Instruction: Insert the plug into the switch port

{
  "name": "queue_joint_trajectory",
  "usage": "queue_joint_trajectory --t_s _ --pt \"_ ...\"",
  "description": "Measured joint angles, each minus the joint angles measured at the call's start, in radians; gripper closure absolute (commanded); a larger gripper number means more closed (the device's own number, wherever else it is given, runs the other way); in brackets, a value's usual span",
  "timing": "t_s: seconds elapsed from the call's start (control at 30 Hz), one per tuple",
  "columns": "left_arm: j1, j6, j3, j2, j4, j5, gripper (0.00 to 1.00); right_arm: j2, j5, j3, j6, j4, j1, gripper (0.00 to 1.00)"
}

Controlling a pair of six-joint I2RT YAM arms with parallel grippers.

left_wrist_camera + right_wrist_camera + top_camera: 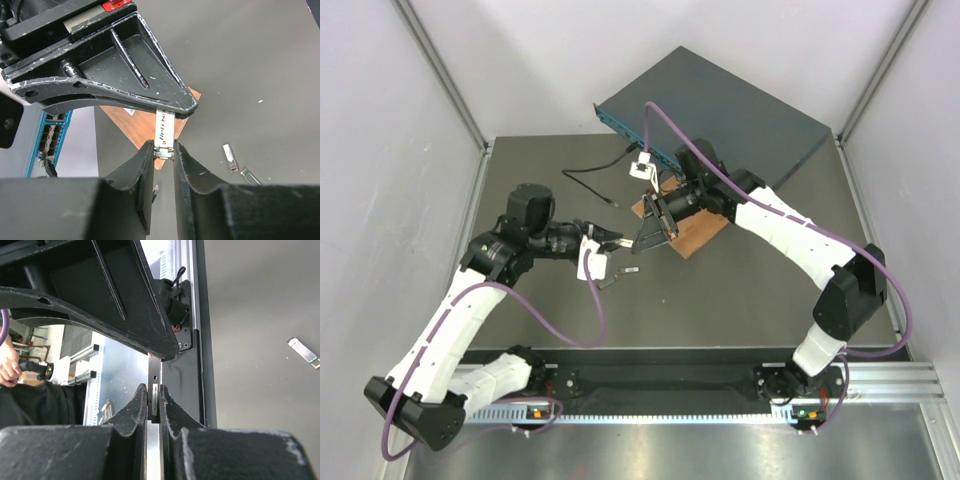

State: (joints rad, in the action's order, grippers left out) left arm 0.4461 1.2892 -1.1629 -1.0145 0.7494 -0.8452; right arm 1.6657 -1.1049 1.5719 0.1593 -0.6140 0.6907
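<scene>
The dark blue-grey switch [720,110] lies at the back, its teal port row [620,125] facing left; the ports [50,135] also show in the left wrist view. A thin black cable runs from that face, and its plug [613,203] lies loose on the table, glimpsed below my left fingers [156,191]. A small grey module [165,131] hangs in the air between both grippers. My right gripper [154,390] is shut on one end of the module [154,375]. My left gripper [164,149] has both fingers against its other end. Neither gripper touches the plug.
A brown wooden board [695,235] lies under the right gripper [655,225]. Two loose grey pieces [228,156] [250,176] lie on the table on the near side of the left gripper [620,243]; one [304,352] shows in the right wrist view.
</scene>
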Motion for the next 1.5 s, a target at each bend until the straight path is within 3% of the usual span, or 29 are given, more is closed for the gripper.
queue_joint_trajectory --t_s 0.1,0.13,0.2,0.23,0.37,0.63,0.83,0.9,1.17,1.33,1.5 --pt "0.001 0.003 0.0 -0.003 0.003 0.0 0.92 0.0 0.004 0.0 0.0 -0.003 0.0 1.0" --pt "0.001 0.002 0.0 -0.005 0.004 0.0 0.98 0.0 0.005 0.0 0.0 -0.005 0.0 0.88" --pt "0.002 -0.008 0.0 -0.006 0.003 0.0 1.0 0.0 0.01 0.0 0.001 -0.008 0.0 0.65" --pt "0.002 -0.033 0.0 -0.007 0.003 0.003 1.0 0.0 0.01 0.0 0.0 -0.008 -0.002 0.46" --pt "0.002 -0.187 0.004 -0.011 -0.032 0.027 1.0 0.0 0.032 0.029 -0.025 -0.032 -0.011 0.24" --pt "0.002 -0.765 0.106 -0.003 -0.257 0.181 1.0 -0.146 0.165 0.066 -0.046 -0.032 -0.114 0.12" --pt "-0.007 -1.063 0.095 -0.091 -0.391 0.34 1.0 -0.391 0.229 -0.02 0.067 0.063 -0.337 0.05" --pt "-0.008 -1.111 0.071 -0.141 -0.409 0.375 1.0 -0.45 0.241 -0.064 0.12 0.091 -0.447 0.0" --pt "-0.013 -1.188 -0.081 -0.306 -0.411 0.464 1.0 -0.55 0.251 -0.28 0.298 0.116 -0.808 0.0" --pt "-0.021 -1.202 -0.158 -0.352 -0.384 0.472 1.0 -0.602 0.237 -0.361 0.332 0.129 -0.903 0.0" --pt "-0.034 -1.212 -0.169 -0.375 -0.37 0.469 1.0 -0.586 0.212 -0.463 0.343 0.13 -0.923 0.0"
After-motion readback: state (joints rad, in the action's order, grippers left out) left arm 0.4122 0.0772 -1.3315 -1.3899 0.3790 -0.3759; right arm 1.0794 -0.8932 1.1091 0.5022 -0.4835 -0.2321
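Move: The left hand already grips the plug, with the switch port about 18 cm ahead of it, 7 cm to its right and perhaps 5 cm lower. The plugged-in cable's connector lies some 4 cm beyond that port and 4 cm to its left; the wooden board is about 6 cm ahead of the hand, 16 cm right and 22 cm below. The right hand, still pinching the plug's other end, has the switch's right side about 14 cm ahead, 32 cm right and slightly lower. The right fingers let go of the plug and open wide, while the left keeps its pinch. The left hand then carries the plug about 14 cm forward towards the port, sinking slightly and swinging its fingers some 50 degrees counter-clockwise to face the switch front. The right hand arcs up and over, some 28 cm right and 11 cm forward, turning clockwise and coming down again beside the switch's right side. ##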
